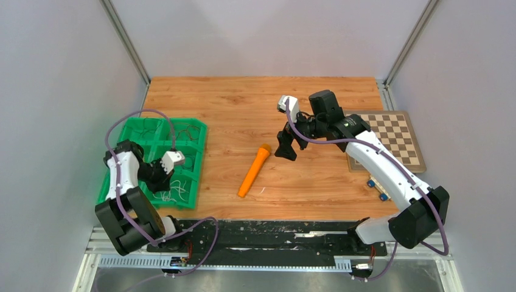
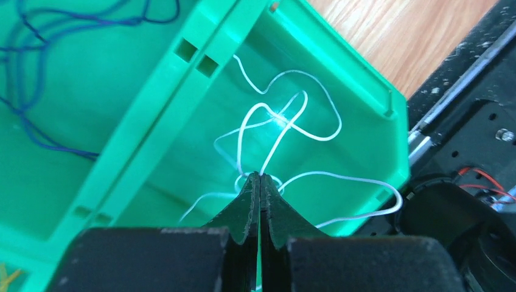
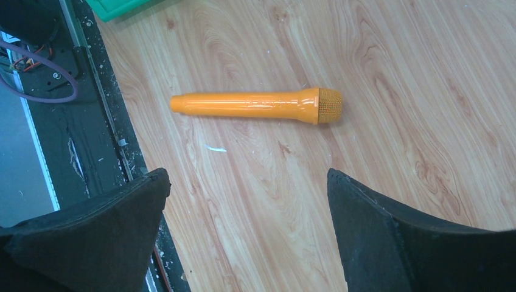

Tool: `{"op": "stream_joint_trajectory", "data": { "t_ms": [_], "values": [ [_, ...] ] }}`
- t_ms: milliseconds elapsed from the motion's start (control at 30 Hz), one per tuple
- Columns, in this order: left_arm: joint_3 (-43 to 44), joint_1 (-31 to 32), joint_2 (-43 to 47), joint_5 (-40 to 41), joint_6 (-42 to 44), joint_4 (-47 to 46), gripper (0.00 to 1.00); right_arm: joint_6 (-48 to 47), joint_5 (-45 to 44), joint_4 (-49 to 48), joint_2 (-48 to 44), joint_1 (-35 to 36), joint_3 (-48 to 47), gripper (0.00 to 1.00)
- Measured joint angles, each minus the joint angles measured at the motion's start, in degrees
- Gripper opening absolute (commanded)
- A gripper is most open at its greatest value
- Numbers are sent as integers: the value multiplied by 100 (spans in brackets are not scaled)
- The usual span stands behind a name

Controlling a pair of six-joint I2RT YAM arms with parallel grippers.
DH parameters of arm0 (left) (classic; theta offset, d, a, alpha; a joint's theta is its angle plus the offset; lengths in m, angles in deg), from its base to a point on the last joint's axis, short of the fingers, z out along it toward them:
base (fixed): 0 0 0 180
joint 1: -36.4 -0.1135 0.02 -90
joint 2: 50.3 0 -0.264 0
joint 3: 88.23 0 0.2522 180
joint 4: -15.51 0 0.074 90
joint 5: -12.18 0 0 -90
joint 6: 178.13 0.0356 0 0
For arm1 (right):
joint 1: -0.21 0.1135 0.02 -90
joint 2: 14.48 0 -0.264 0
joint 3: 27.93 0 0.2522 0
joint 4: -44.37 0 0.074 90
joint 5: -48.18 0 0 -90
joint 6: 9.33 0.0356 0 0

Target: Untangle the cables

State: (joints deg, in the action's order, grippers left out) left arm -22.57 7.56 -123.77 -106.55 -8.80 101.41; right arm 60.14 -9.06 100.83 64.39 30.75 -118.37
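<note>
The cables lie in a green compartment tray (image 1: 182, 121) at the left of the table. In the left wrist view a thin white cable (image 2: 286, 115) loops over the floor of one tray (image 2: 182, 109) compartment, and blue cables (image 2: 36, 36) curl in the neighbouring one. My left gripper (image 2: 260, 176) is down inside the tray, its jaws pressed together on the white cable, whose strands rise straight from the tips. My right gripper (image 1: 286, 149) hangs open over the bare wood at mid-table, holding nothing. From its own wrist camera the right gripper (image 3: 248, 176) shows both fingers spread wide.
An orange microphone (image 1: 254, 170) lies on the wood between the tray and my right gripper, and the microphone (image 3: 255, 104) also shows ahead of the right fingers. A chessboard (image 1: 389, 140) sits at the right edge under the right arm. The black base rail (image 1: 268, 234) runs along the near edge.
</note>
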Motion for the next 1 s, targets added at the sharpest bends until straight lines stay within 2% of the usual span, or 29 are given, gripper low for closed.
{"op": "stream_joint_trajectory", "data": {
  "t_ms": [167,233,267,300,333,400,433,500,567,800,867,1000],
  "values": [
    [-1010,0,293,382,-433,-1233,0,4,2,17,0,0,-2,100],
    [-1303,9,442,538,-579,-1733,7,4,2,37,0,0,-2,100],
    [-1381,24,468,605,-625,-1899,23,4,2,48,0,0,-2,100],
    [-1429,26,472,675,-667,-2022,32,4,2,55,0,-2,-2,100],
    [-1440,26,472,743,-726,-2107,46,2,2,68,0,-4,-2,100],
    [-1375,33,474,828,-811,-2105,60,2,2,96,4,-11,-2,100],
    [-1325,33,474,831,-802,-2052,64,0,2,101,9,-15,-2,100],
    [-1106,33,525,846,-848,-1829,83,-4,0,105,31,-26,-4,100],
    [-817,33,673,835,-807,-1556,97,-15,-7,118,55,-33,-9,100],
    [715,144,1215,787,-802,-326,100,-15,-15,120,59,-269,-24,100],
    [1279,332,1073,813,-1115,-68,100,-7,-15,118,57,-457,-24,100],
    [3104,1143,105,855,-2437,286,100,107,-20,94,55,-1029,-24,100]
  ]
}}
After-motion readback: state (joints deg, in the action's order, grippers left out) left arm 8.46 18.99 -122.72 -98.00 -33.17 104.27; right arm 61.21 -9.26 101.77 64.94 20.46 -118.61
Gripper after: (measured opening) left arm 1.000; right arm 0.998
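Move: The white cable, already pinched by the left hand, goes into the green tray's near right compartment, whose floor middle is about 6 cm below that hand, level with it in reach and 1 cm right. The dark blue cable lies about 9 cm ahead, 2 cm right and 6 cm down; the yellow one 9 cm ahead and 10 cm left. From the right hand, the white cable's compartment is some 33 cm left, 12 cm back and 20 cm down. The white cable is lowered about 5 cm further into its compartment by the left hand, drifting slightly left; near the bottom the fingers open wide and let go. That hand then rises about 20 cm, swinging forward at the end over the far compartments, fingers tipping forward some 15 degrees. Late on, the open, empty right hand moves about 5 cm right and 4 cm forward, away from the tray, turning slightly clockwise. ##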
